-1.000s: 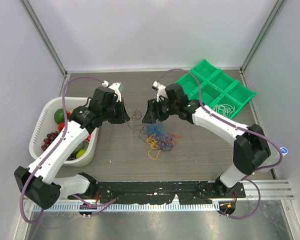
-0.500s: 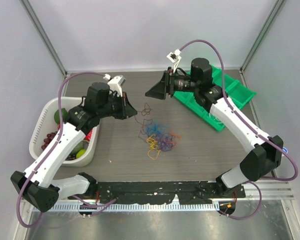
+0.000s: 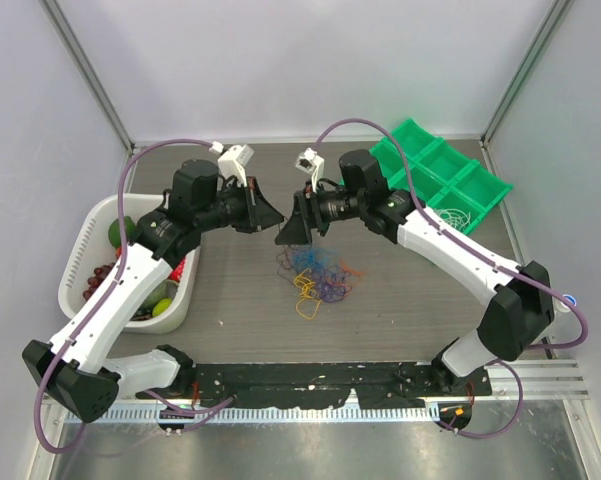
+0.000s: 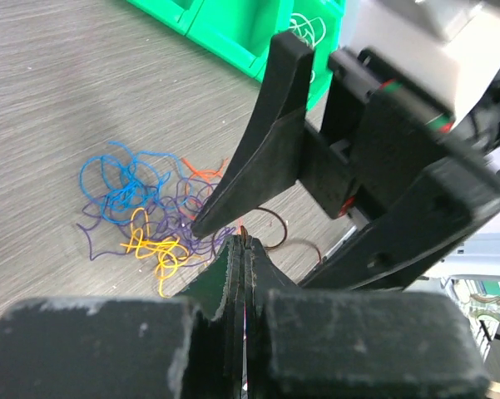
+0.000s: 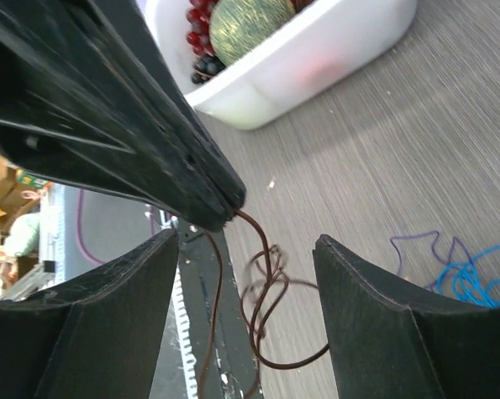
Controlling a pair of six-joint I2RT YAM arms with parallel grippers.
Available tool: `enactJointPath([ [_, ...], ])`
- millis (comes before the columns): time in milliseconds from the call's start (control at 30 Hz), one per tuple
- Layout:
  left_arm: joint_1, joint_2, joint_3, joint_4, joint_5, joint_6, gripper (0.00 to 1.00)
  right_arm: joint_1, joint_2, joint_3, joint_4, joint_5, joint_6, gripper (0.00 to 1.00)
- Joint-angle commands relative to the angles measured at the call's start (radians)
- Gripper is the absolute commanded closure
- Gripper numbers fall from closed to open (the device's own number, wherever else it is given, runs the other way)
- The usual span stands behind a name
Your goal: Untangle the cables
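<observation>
The cables [image 3: 317, 276] lie in a loose tangle of blue, purple, yellow and orange strands on the table, also visible in the left wrist view as the cable pile [image 4: 141, 208]. My left gripper [image 3: 272, 216] is shut on a thin brown cable [image 5: 266, 307] that hangs in loops from its tips [image 4: 243, 241] above the table. My right gripper [image 3: 288, 226] faces it, open, with its fingers [image 5: 108, 332] on either side of the hanging brown cable [image 4: 276, 223], not touching it. The left gripper's tips [image 5: 225, 199] sit just above the right gripper [image 5: 248, 241].
A white basket [image 3: 88, 232] with fruit stands at the left, also in the right wrist view [image 5: 316, 71]. A green divided tray [image 3: 445, 175] at the back right holds white cables [image 3: 450, 215]. Blue and purple strands [image 5: 466, 274] lie to the right.
The right arm swung up toward the green tray, then came back down and left to face the left gripper. The left gripper rose and turned right with the brown cable.
</observation>
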Motion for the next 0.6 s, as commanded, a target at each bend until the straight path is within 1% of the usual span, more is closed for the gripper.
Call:
enactJointPath([
  [0,0.008,-0.002,0.045,0.090,0.037,-0.050,1.00,0.027,-0.077,-0.032,-0.002,0.180,-0.092,0.30],
  [67,0.014,-0.002,0.048,0.090,0.037,-0.059,1.00,0.035,-0.098,-0.055,0.030,0.207,-0.079,0.31],
  [133,0.017,-0.002,0.053,0.091,0.038,-0.065,1.00,0.040,-0.112,-0.074,0.050,0.231,-0.065,0.36],
  [167,0.018,-0.005,0.053,0.093,0.038,-0.065,1.00,0.040,-0.117,-0.083,0.056,0.236,-0.053,0.47],
  [200,0.020,-0.004,0.056,0.093,0.038,-0.065,1.00,0.041,-0.121,-0.086,0.068,0.245,-0.046,0.54],
  [233,0.020,-0.004,0.059,0.091,0.034,-0.065,1.00,0.040,-0.130,-0.097,0.077,0.257,-0.031,0.67],
  [267,0.022,-0.001,0.066,0.082,0.023,-0.064,1.00,0.041,-0.132,-0.102,0.087,0.279,-0.026,0.76],
  [300,0.022,0.001,0.074,0.070,0.009,-0.064,1.00,0.040,-0.137,-0.103,0.087,0.290,-0.025,0.90],
  [333,0.023,0.004,0.085,0.059,-0.009,-0.064,0.99,0.037,-0.135,-0.102,0.076,0.319,-0.022,0.98],
  [367,0.023,0.005,0.094,0.044,-0.032,-0.056,0.93,0.032,-0.134,-0.102,0.074,0.332,-0.013,0.99],
  [400,0.025,0.005,0.105,0.025,-0.052,-0.050,0.82,0.018,-0.134,-0.103,0.074,0.349,-0.005,0.99],
  [467,0.025,-0.001,0.120,-0.011,-0.112,-0.035,0.54,-0.021,-0.135,-0.106,0.084,0.374,0.036,0.99],
  [500,0.026,-0.010,0.123,-0.028,-0.144,-0.025,0.45,-0.044,-0.135,-0.109,0.090,0.388,0.073,0.99],
  [533,0.025,-0.019,0.122,-0.048,-0.181,-0.018,0.36,-0.098,-0.137,-0.115,0.096,0.392,0.090,0.99],
  [567,0.025,-0.027,0.116,-0.057,-0.210,-0.009,0.32,-0.124,-0.134,-0.118,0.103,0.395,0.136,0.99],
])
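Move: The left fingers already pinch the brown cable, which hangs about 1 cm back, 1 cm to the right and 4 cm below them. It runs between the right hand's open jaws; the stretch to grip is level fore-and-aft, about 1 cm right and 2 cm below. From the right hand, some 27 cm down on the table, blue lies 3 ahead and 3 right, yellow 5 back and 3 right, purple 3 back and 8 right. Down about 2 cm with its jaws open, the right hand closes them on the brown cable just below the left fingertips, then draws forward and to the right, some 4 cm, turning about 15 degrees clockwise. The left hand rises roughly 3 cm, keeping its pinch until the right has shut, then opens past half and lets go. ##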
